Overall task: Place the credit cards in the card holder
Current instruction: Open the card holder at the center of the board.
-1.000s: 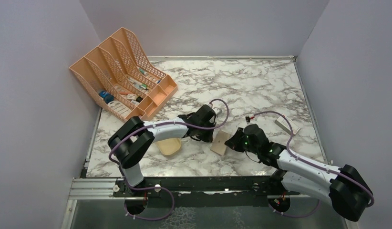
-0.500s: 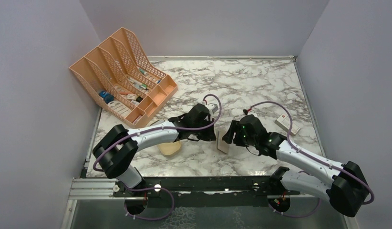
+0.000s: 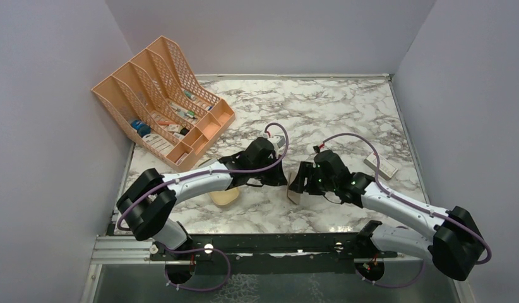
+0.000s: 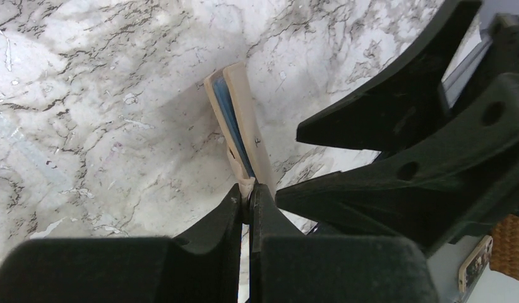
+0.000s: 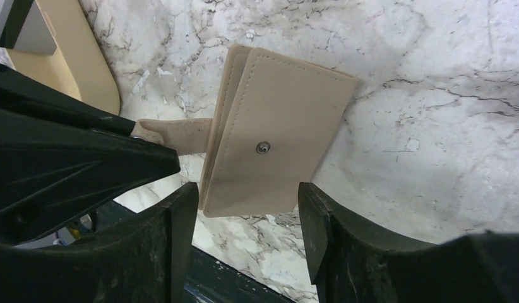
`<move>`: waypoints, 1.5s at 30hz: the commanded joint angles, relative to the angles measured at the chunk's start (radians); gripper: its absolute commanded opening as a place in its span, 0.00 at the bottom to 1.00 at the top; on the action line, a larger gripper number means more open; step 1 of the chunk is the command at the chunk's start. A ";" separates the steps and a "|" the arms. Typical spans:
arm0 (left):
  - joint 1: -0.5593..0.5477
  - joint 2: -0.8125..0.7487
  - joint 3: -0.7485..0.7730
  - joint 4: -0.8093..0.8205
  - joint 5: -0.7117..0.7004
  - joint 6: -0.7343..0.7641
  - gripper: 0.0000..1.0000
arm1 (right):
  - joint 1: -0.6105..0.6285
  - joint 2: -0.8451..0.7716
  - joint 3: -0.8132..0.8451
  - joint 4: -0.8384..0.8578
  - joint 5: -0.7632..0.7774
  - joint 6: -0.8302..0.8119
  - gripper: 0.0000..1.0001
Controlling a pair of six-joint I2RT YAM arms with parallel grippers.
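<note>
The tan card holder [image 3: 294, 191] is held tilted above the marble between my two grippers, folded almost closed, its snap stud facing the right wrist camera [image 5: 282, 151]. My left gripper [image 4: 249, 189] is shut on the holder's tan strap tab [image 5: 175, 134]. In the left wrist view a blue layer [image 4: 226, 117] shows between the two flaps; I cannot tell whether it is the credit cards or pocket lining. My right gripper [image 5: 247, 196] is open, its fingers on either side of the holder's near end without touching it.
A beige oval dish [image 3: 224, 196] lies just left of the left gripper, partly under that arm. An orange mesh file rack [image 3: 162, 101] stands at the back left. A white box [image 3: 381, 165] lies at the right. The table's front edge runs just below the right gripper.
The right gripper has opened to straddle the card holder. The holder has turned up from lying flat to being held more on edge, with the left gripper still on its tab.
</note>
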 commanded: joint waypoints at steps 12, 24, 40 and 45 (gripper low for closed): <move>0.000 -0.050 0.007 0.000 -0.018 0.002 0.00 | 0.008 0.044 -0.011 -0.009 0.012 0.005 0.48; 0.003 -0.055 0.017 -0.125 -0.161 0.064 0.00 | 0.007 0.008 -0.013 -0.133 0.142 -0.013 0.43; 0.003 -0.060 -0.027 -0.055 -0.092 0.014 0.00 | 0.008 -0.073 0.107 -0.178 0.114 0.023 0.32; 0.004 -0.060 -0.026 -0.047 -0.081 0.004 0.00 | 0.008 -0.084 0.049 0.024 -0.028 0.042 0.29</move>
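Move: The card holder, still closed, hangs by its strap from the left fingers, its middle about 3 cm to the right of the left hand point, 1 cm back and 3 cm below. From the open right hand it lies about 2 cm left, 1 cm back and 3 cm below. The tan tray is some 20 cm left of the left hand and 2 cm back, 9 cm lower; a white box lies about 27 cm right of the right hand, 5 cm ahead and 6 cm below. The card holder's cover is opened out to the right while the left fingers keep the strap pinched; that hand rises 1 cm, then eases about 3 cm left and as much down. The right hand part-closes its fingers at the cover's side, sweeps some 7 cm right, sinking slightly and rolling its left side down, then rises about 6 cm, comes 4 cm back left and levels, still narrowing its fingers. ##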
